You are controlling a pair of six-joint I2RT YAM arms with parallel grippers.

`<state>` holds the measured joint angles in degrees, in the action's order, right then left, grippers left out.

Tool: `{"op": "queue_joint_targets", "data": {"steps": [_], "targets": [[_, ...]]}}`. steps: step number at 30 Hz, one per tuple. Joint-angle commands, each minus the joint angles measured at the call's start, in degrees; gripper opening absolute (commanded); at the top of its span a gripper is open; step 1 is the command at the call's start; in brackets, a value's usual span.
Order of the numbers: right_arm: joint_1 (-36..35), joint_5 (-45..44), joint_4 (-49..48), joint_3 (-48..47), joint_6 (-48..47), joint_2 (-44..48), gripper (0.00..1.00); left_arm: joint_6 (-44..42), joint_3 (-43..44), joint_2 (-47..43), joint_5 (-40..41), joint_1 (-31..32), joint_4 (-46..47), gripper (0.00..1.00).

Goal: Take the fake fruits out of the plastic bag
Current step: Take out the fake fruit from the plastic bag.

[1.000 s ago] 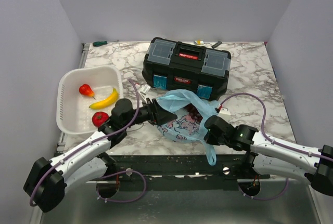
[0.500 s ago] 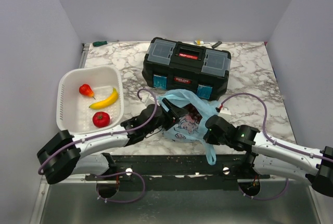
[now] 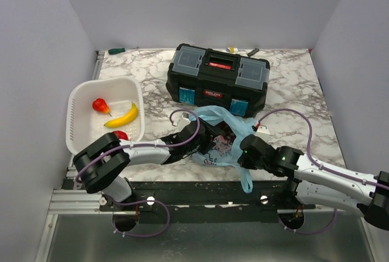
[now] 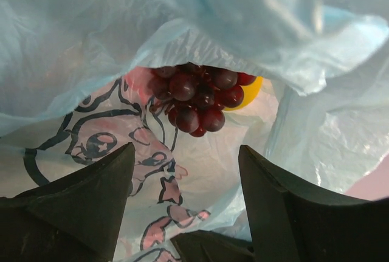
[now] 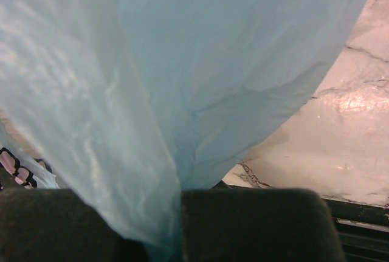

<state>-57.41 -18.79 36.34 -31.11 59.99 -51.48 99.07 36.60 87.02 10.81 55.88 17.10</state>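
The light-blue plastic bag (image 3: 234, 129) lies on the marble table in front of the toolbox. My left gripper (image 3: 209, 141) reaches into its mouth from the left. In the left wrist view this gripper (image 4: 185, 174) is open and holds nothing. The dark red grape bunch (image 4: 194, 101) lies just ahead of its fingertips inside the bag (image 4: 200, 165), with an orange-yellow fruit (image 4: 250, 90) behind it. My right gripper (image 3: 245, 152) is shut on the bag's near right edge, and bag film (image 5: 182, 79) is pinched in the right gripper (image 5: 179, 213). The banana (image 3: 122, 116) and the tomato (image 3: 120, 134) lie in the basket.
A white slotted basket (image 3: 79, 101) at the left also holds a small red pear-shaped fruit (image 3: 100, 105). A black toolbox (image 3: 219, 79) stands right behind the bag. A green-handled screwdriver (image 3: 117, 50) and small tools lie along the back edge.
My left arm has swung right from beside the basket and pushed its gripper into the bag's mouth. The right gripper has kept its hold without moving.
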Motion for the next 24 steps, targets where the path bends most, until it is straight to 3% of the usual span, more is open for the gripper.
{"op": "queue_joint_targets", "data": {"steps": [1, 8, 14, 24], "targets": [[-0.3, -0.8, 0.6, 0.7, 1.0, 0.5, 0.01, 4.8, 2.2, 3.2, 4.4, 0.7, 1.7, 0.66], [-0.4, -1.0, 1.4, 0.1, 0.7, 0.6, 0.01, 0.0, 5.5, 8.4, 8.3, 0.9, 4.4, 0.66], [-0.4, -1.3, 2.2, -0.7, 0.6, 1.0, 0.01, -5.3, 5.5, 13.6, 10.5, 1.1, 15.9, 0.65], [-0.3, -1.1, 2.3, -0.6, 0.8, 0.8, 0.01, -11.0, 6.6, 18.7, 13.1, 1.5, 26.8, 0.64]]}}
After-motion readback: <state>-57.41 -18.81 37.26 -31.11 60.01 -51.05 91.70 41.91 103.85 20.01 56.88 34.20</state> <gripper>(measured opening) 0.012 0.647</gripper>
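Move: The dark grapes lie in the open bag about 5 cm ahead of the left gripper, 5 cm to its right and some 6 cm below. A yellow fruit shows against their right side, 8 cm to the gripper's right and 4 cm ahead. The black toolbox stands roughly 20 cm ahead and 1 cm to the right. From the right gripper, which is shut on the bag's rim, the grapes are 10 cm ahead, 6 cm to the left and 4 cm below. Push the open left gripper deeper into the bag's mouth towards the grapes, about 5 cm forward, drifting some 3 cm right and 3 cm down as it goes, and let the fingers tip up by about 10 degrees. Leave them open, without closing on anything yet. Keep the right gripper still, pinching the bag's rim to hold the mouth apart. ##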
